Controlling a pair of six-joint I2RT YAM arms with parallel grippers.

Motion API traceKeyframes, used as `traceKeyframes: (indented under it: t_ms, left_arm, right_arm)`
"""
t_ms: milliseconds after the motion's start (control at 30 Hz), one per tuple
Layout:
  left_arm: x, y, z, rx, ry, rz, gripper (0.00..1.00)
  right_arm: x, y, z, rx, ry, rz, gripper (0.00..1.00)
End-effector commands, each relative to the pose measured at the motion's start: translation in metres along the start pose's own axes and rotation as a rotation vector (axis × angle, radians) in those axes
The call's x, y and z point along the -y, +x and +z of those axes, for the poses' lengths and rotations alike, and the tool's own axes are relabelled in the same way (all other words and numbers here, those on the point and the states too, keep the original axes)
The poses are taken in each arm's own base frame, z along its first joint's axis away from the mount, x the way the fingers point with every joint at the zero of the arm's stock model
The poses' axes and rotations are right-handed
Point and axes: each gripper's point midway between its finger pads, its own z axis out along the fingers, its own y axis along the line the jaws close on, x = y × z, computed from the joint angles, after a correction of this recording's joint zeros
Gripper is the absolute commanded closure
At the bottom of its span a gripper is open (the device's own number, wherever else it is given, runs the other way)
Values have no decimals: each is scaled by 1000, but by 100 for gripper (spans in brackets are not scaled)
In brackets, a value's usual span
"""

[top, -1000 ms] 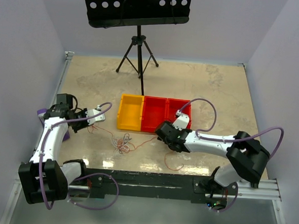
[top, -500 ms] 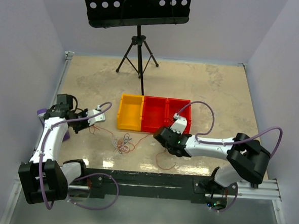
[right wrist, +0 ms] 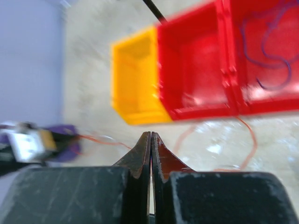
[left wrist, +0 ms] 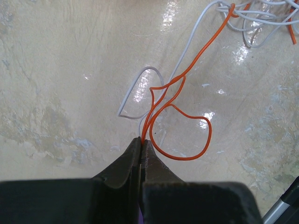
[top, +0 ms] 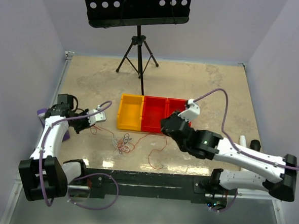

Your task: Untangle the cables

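Note:
The cables (top: 122,143) lie in a small tangle of red, orange and white wires on the table in front of the bins. My left gripper (top: 89,127) is shut on an orange cable (left wrist: 210,135) at its tips (left wrist: 141,142); this strand loops and runs off to the tangle, and a white cable (left wrist: 132,88) curls beside it. My right gripper (top: 163,126) hovers raised near the red bins, its jaws (right wrist: 150,135) shut with nothing visible between them. A loose red cable (top: 155,160) curves on the table below it. A purple cable (right wrist: 263,44) rests in the rightmost bin.
A yellow bin (top: 130,112) and two red bins (top: 157,115) stand in a row mid-table. A black music stand on a tripod (top: 138,50) is at the back. Walls close in on both sides, and a metal rail (top: 150,180) runs along the near edge.
My right gripper has shut and its arm has lifted and swung up from the table. The loose red cable's loop shifted left. The left arm has not moved.

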Motion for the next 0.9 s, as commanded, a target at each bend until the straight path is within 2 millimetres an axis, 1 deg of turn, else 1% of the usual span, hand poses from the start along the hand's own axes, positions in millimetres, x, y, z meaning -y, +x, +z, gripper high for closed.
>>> traceKeyframes:
  t_ms: [0, 33, 67, 100, 133, 167, 233, 267, 300, 400, 533, 700, 733, 867]
  left_arm:
    - [0, -3, 2, 30, 2, -6, 100]
    - [1, -3, 3, 30, 1, -1, 100]
    - [-1, -3, 3, 29, -4, 1, 100]
    - [-1, -2, 4, 27, -5, 3, 100]
    - [-2, -2, 4, 26, -8, 2, 100]
    - [-4, -2, 3, 25, -11, 0, 100]
    - [-3, -1, 4, 23, 2, -7, 100]
    - [-3, -1, 4, 21, 4, -7, 100]
    - [-2, -1, 5, 21, 6, -5, 100]
    - [-2, -1, 5, 22, 3, -3, 100]
    - [-2, -1, 5, 26, 4, -5, 100]
    - [0, -1, 8, 30, 11, -7, 100]
    - [0, -1, 7, 31, 7, -4, 100]
    - [-2, -1, 5, 22, -2, 4, 100]
  right_arm:
    - [8, -43, -17, 121, 57, -33, 100]
    - [16, -31, -11, 92, 85, -64, 100]
    - [25, -10, -3, 36, 110, -88, 93]
    - [35, 10, 5, -15, 131, -109, 76]
    - [46, 30, 14, -58, 158, -140, 65]
    - [56, 49, 21, -105, 171, -162, 57]
    - [68, 80, 27, -189, 172, -156, 48]
    - [72, 90, 27, -219, 163, -151, 43]
    - [69, 97, 26, -248, 134, -133, 39]
    - [66, 113, 22, -321, 81, -106, 32]
    - [68, 128, 18, -387, 67, -103, 22]
    - [63, 144, 19, -446, 35, -66, 20]
    - [65, 148, 21, -453, 47, -77, 20]
    - [64, 157, 28, -474, 64, -111, 18]
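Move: The orange cable's bend lies roughly 7 cm back from the raised, shut right hand, 2 cm to its left and 18 cm below. The cable tangle is 5 cm back and 15 cm left; farther out, about 10 cm ahead, sit the red box 5 cm right and the yellow box 12 cm left. From the left hand, still pinching cable, the bend is some 10 cm back, 30 cm right and 6 cm below. After lifting about 5 cm, the right hand sinks some 20 cm and back, opening over the orange cable. ##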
